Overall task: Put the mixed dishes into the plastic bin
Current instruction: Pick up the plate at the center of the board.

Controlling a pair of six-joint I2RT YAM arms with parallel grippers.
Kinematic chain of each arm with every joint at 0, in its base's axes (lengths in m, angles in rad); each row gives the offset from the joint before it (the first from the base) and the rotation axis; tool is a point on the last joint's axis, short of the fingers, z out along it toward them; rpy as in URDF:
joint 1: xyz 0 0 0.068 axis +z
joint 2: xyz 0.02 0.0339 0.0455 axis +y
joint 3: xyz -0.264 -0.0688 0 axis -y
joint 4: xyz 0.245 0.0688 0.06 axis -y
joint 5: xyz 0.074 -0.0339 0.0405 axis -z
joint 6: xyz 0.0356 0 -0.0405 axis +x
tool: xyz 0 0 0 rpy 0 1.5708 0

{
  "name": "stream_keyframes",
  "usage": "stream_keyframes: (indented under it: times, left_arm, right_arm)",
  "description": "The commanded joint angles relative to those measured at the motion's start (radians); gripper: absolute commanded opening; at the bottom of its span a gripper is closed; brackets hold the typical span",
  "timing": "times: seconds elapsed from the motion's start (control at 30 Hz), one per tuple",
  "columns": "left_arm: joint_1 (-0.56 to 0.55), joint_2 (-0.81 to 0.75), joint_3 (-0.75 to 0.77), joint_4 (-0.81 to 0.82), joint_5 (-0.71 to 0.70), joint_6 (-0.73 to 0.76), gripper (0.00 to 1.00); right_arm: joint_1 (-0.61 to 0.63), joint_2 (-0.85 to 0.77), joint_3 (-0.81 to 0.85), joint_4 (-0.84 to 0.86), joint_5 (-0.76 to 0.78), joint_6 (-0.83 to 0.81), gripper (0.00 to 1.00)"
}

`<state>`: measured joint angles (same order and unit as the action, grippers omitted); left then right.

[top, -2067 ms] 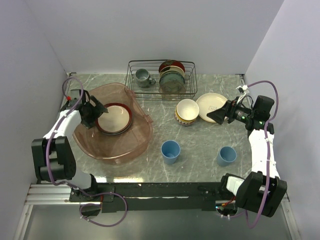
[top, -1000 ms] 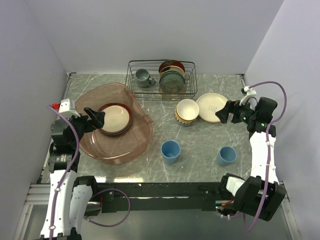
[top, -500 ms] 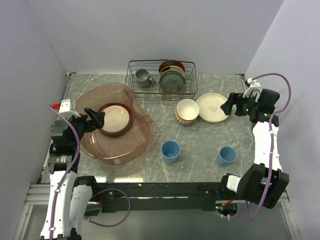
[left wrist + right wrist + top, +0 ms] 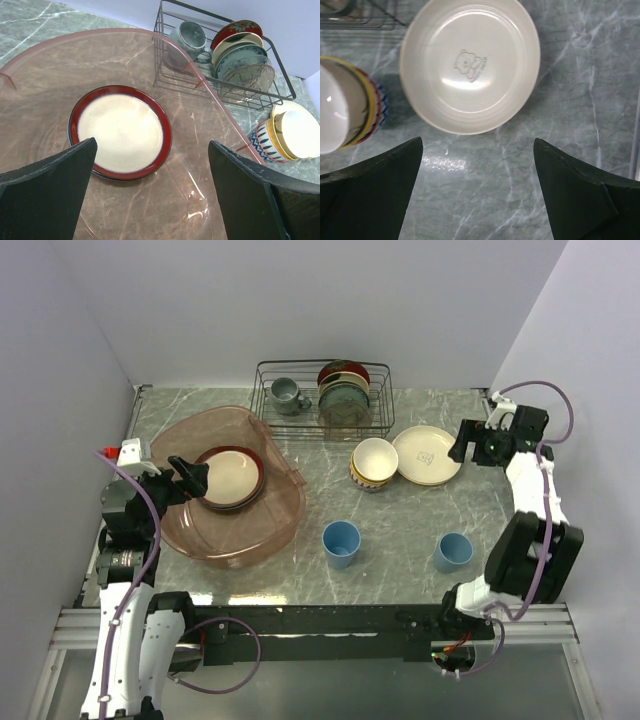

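Note:
The pinkish plastic bin [image 4: 250, 530] sits at the left, and a red-rimmed plate [image 4: 228, 478] lies flat on its floor on top of another plate. My left gripper [image 4: 190, 475] hovers open over the bin's left side, above the red-rimmed plate [image 4: 120, 132], holding nothing. On the table at the right lies a cream plate [image 4: 425, 454] with a bear mark [image 4: 470, 65]. My right gripper [image 4: 465, 445] hangs open just beside its right edge, empty. A cream bowl [image 4: 376, 457] is nested in a patterned bowl [image 4: 375, 112]. Two light-blue cups [image 4: 341, 540] [image 4: 453, 551] stand upright near the front.
A black wire rack [image 4: 322, 398] at the back holds a grey mug [image 4: 287, 394] and upright plates [image 4: 345, 390]. Walls close in the table on the left, the back and the right. The right arm stands close to the right wall.
My left arm rose higher above the bin, then held still. My right gripper swung back and away from me, staying by the cream plate's right edge.

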<state>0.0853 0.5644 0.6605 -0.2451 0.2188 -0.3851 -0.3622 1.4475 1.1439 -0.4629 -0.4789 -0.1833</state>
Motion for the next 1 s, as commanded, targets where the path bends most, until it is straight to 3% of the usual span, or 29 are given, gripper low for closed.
stream_keyframes:
  times: [0.0,0.07,0.2,0.3,0.47,0.6,0.97]
  left_arm:
    - [-0.001,0.000,0.021,0.038,-0.013,0.017,0.99]
    - [-0.001,0.011,0.022,0.035,-0.009,0.017,0.99]
    - [-0.004,0.023,0.022,0.030,-0.009,0.018,0.99]
    - [-0.002,0.028,0.022,0.032,-0.003,0.018,0.99]
    - [-0.002,0.040,0.022,0.032,-0.004,0.018,0.99]
    - [-0.002,0.043,0.022,0.030,-0.010,0.018,0.99]
    - [-0.002,0.045,0.022,0.029,-0.010,0.018,0.99]
  right_arm:
    - [0.005,0.132,0.088,-0.011,0.100,0.018,0.97]
    - [0.006,0.181,0.115,0.000,0.112,0.036,0.92]
    - [0.009,0.342,0.212,-0.016,0.120,0.068,0.69]
    - [0.017,0.419,0.261,-0.026,0.138,0.082,0.58]
    - [0.020,0.490,0.310,-0.033,0.151,0.090,0.48]
    - [0.020,0.534,0.343,-0.046,0.154,0.097,0.34]
    - [0.019,0.535,0.340,-0.037,0.148,0.102,0.10]
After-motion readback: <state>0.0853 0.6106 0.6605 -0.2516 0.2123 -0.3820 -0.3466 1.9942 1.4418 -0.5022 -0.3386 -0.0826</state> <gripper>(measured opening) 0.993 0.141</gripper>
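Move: The plate at the center of the board lies about 9 cm ahead of the open right hand, 5 cm to its left and 13 cm below. The bowl stack stands some 13 cm left of the plate and 2 cm nearer; the right-hand blue cup is about 16 cm back from the hand and 2 cm left. From the left hand, the plate is roughly 25 cm ahead, 54 cm right and 23 cm below. Right hand sinks about 12 cm, reaching forward-right and tipping down 20 degrees, closing on the plate's right rim. ##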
